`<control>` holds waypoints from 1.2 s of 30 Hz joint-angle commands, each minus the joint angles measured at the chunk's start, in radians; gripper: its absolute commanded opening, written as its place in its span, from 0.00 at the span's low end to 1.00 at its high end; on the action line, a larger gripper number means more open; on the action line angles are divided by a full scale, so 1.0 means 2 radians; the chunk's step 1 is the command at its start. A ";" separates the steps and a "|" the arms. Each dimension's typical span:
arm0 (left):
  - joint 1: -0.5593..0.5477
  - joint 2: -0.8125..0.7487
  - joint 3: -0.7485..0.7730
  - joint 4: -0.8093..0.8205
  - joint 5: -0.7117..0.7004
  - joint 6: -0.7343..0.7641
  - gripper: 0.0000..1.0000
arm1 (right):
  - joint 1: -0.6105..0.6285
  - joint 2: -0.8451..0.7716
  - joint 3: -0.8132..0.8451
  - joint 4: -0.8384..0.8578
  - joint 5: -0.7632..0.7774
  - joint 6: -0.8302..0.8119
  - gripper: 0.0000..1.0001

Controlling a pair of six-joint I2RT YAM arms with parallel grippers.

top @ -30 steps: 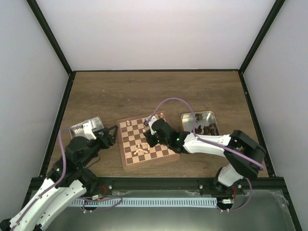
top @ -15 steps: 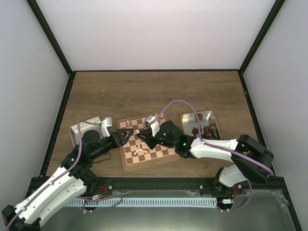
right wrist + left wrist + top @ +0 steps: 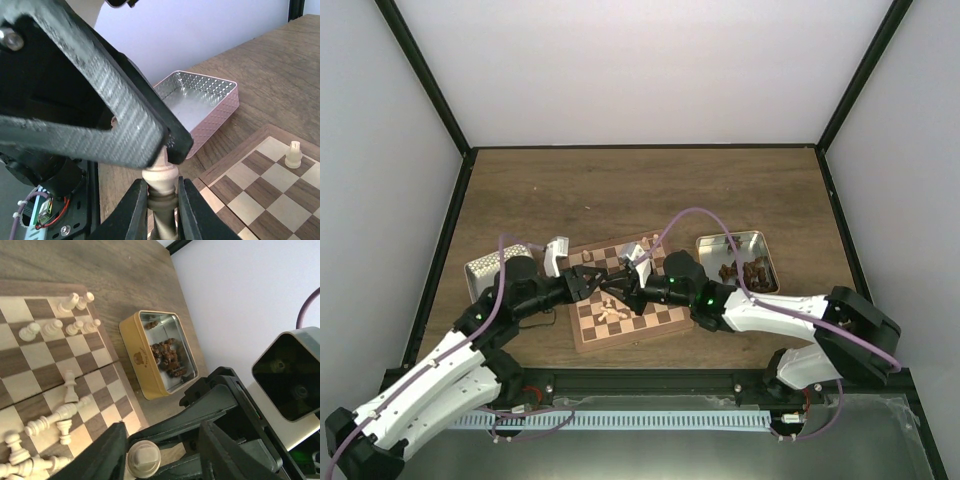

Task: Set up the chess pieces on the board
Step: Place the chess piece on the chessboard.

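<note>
Over the left half of the board (image 3: 582, 345) my two grippers meet tip to tip. My right gripper (image 3: 162, 182) is shut on the stem of a cream chess piece (image 3: 160, 175), held clear of the squares. My left gripper (image 3: 161, 432) stands open around the same piece (image 3: 144, 457): its round end lies against one finger, and the other finger is apart. In the right wrist view a left finger (image 3: 100, 115) covers the piece's top. Several cream pieces (image 3: 50, 425) lie in a heap on the board (image 3: 30, 355), and others (image 3: 55, 327) stand near its far edge.
A metal tin (image 3: 735, 258) holding dark brown pieces sits right of the board and also shows in the left wrist view (image 3: 160, 355). An empty dimpled tin (image 3: 495, 265) sits left of the board, close under the left arm. Black frame posts edge the table.
My left gripper has swung right from beside the empty tin to over the board and narrowed its jaws. My right gripper has stayed at much the same spot over the board.
</note>
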 commanded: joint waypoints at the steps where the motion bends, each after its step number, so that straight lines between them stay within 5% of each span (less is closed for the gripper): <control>1: 0.002 0.004 0.003 0.016 0.023 0.010 0.39 | 0.003 -0.016 -0.001 0.022 -0.001 -0.007 0.07; 15: 0.001 0.033 -0.009 0.032 0.042 0.016 0.15 | 0.004 -0.018 -0.017 0.055 0.025 0.019 0.09; 18: 0.002 0.028 -0.008 0.031 0.027 0.024 0.12 | 0.004 -0.021 -0.020 0.048 0.033 0.027 0.16; 24: 0.002 0.023 0.016 -0.009 -0.055 0.080 0.09 | 0.004 -0.049 -0.037 0.009 0.080 0.057 0.52; 30: 0.002 0.041 0.043 -0.037 -0.157 0.153 0.09 | 0.004 -0.107 -0.067 -0.039 0.133 0.104 0.63; 36: 0.002 0.092 0.048 0.018 -0.193 0.186 0.09 | 0.002 -0.152 -0.054 -0.167 0.279 0.206 0.66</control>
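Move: The chess piece to take over is already between your left fingers, about 1 cm to the right and 1 cm below, and the right gripper still holds it at its fingertips. From the left hand, the fallen white pieces lie roughly 5 cm ahead, 2 cm right and 15 cm down on the board. At that level, the lone standing piece is about 18 cm ahead and 7 cm left, and the standing pawn row some 18 cm ahead and 9 cm right. Close the left fingers on the piece while easing that hand about 1 cm right and down. Hold the right hand nearly still until the left grips, then open it and draw it off some 6 cm to the right and a little forward, turning clockwise. Carry the piece in the left gripper about 5 cm forward and 3 cm left over the board, with its wrist turning some 20 degrees. ##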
